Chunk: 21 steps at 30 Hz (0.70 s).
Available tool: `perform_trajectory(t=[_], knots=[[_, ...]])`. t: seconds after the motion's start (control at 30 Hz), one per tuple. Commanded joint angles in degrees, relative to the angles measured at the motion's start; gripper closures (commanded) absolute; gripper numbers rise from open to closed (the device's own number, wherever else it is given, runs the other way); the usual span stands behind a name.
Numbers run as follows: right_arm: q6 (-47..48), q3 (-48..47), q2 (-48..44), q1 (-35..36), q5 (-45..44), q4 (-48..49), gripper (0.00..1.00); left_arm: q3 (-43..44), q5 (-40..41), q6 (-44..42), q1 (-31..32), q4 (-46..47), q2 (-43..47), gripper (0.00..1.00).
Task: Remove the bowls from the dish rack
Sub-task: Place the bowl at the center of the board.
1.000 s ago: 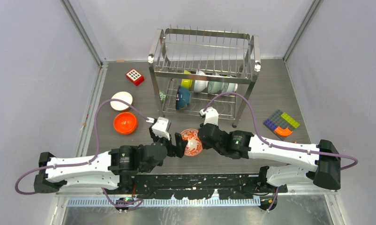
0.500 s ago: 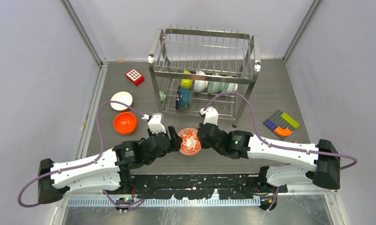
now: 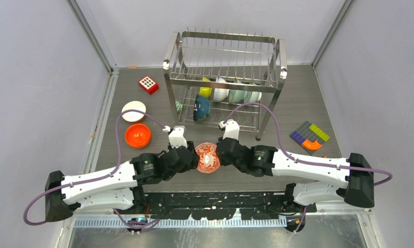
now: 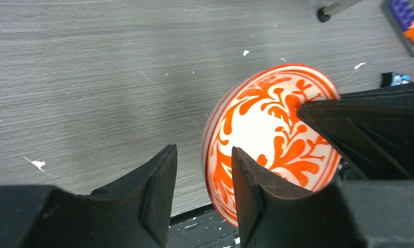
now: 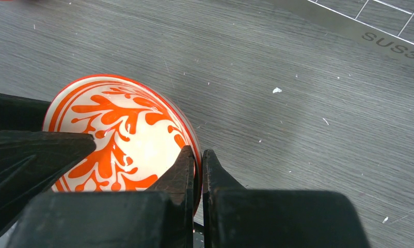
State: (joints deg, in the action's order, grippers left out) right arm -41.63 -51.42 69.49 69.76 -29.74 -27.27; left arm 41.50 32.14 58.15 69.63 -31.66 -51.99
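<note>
A red-and-white patterned bowl [image 3: 206, 157] [image 4: 277, 119] [image 5: 122, 134] hangs tilted on edge above the table's near middle. My right gripper [image 3: 219, 155] [image 5: 198, 152] is shut on its right rim. My left gripper [image 3: 194, 158] [image 4: 203, 150] straddles the opposite rim, one finger inside the bowl and one outside, with a gap still showing. The dish rack [image 3: 223, 36] stands at the back and holds a lime-yellow bowl [image 3: 206, 89], a white bowl [image 3: 220, 90], a pale teal bowl [image 3: 241, 94] and a dark blue bowl [image 3: 201, 107]. A white bowl [image 3: 133, 111] and an orange bowl [image 3: 138, 135] sit on the table at the left.
A red block with white dots [image 3: 148, 84] lies left of the rack. Flat coloured toy bricks [image 3: 309, 135] lie at the right. The rack's foot [image 4: 323, 13] shows beyond the held bowl. Grey walls close in both sides.
My left arm has moved right up to the patterned bowl and its jaws have narrowed around the rim. The right gripper has kept its grip and shifted the bowl slightly left.
</note>
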Motion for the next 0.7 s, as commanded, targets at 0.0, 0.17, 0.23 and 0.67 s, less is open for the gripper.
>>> perform_trajectory(t=[0.0, 0.17, 0.23, 0.67], knots=[[-2.15, -3.1, 0.15, 0.63, -2.69, 3.34, 0.99, 2.86, 1.45, 1.16, -0.21, -2.57, -2.79, 0.58], [-1.96, -4.53, 2.0, 0.62, -3.06, 2.98, 0.99, 2.8, 1.96, 1.12, -0.19, -1.99, -3.64, 0.76], [-2.12, -4.65, 2.31, 0.72, -2.98, 3.03, 0.99, 2.67, 1.88, 0.86, -0.23, -1.79, -3.73, 0.84], [-2.6, -5.79, 3.9, 0.73, -1.2, 1.57, 0.52, 1.79, 2.38, 1.22, -0.21, -0.76, -2.95, 1.0]])
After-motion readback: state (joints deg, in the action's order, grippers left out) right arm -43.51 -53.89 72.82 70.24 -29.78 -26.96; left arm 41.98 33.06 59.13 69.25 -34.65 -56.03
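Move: The red-patterned bowl, still pinched by its right rim in my right hand, has its middle about 5 cm to the right of my left hand, 1 cm nearer me and 3 cm lower; its near-left rim runs between my open left fingers. From my right hand that middle lies some 5 cm left, 2 cm back and 2 cm below. The orange bowls are about 26 cm left of my left hand, 8 cm ahead and 12 cm lower; the blue bowl in the rack is roughly 20 cm ahead, 1 cm left and 7 cm below it. I sink my left hand about 2 cm over the bowl's left rim while shutting its fingers, so they pinch the wall. Once they hold, I open my right fingers to nearly half and let go of the opposite rim; that hand dips slightly, comes back up and drifts about 1.5 cm left, its fingers still straddling the rim. ##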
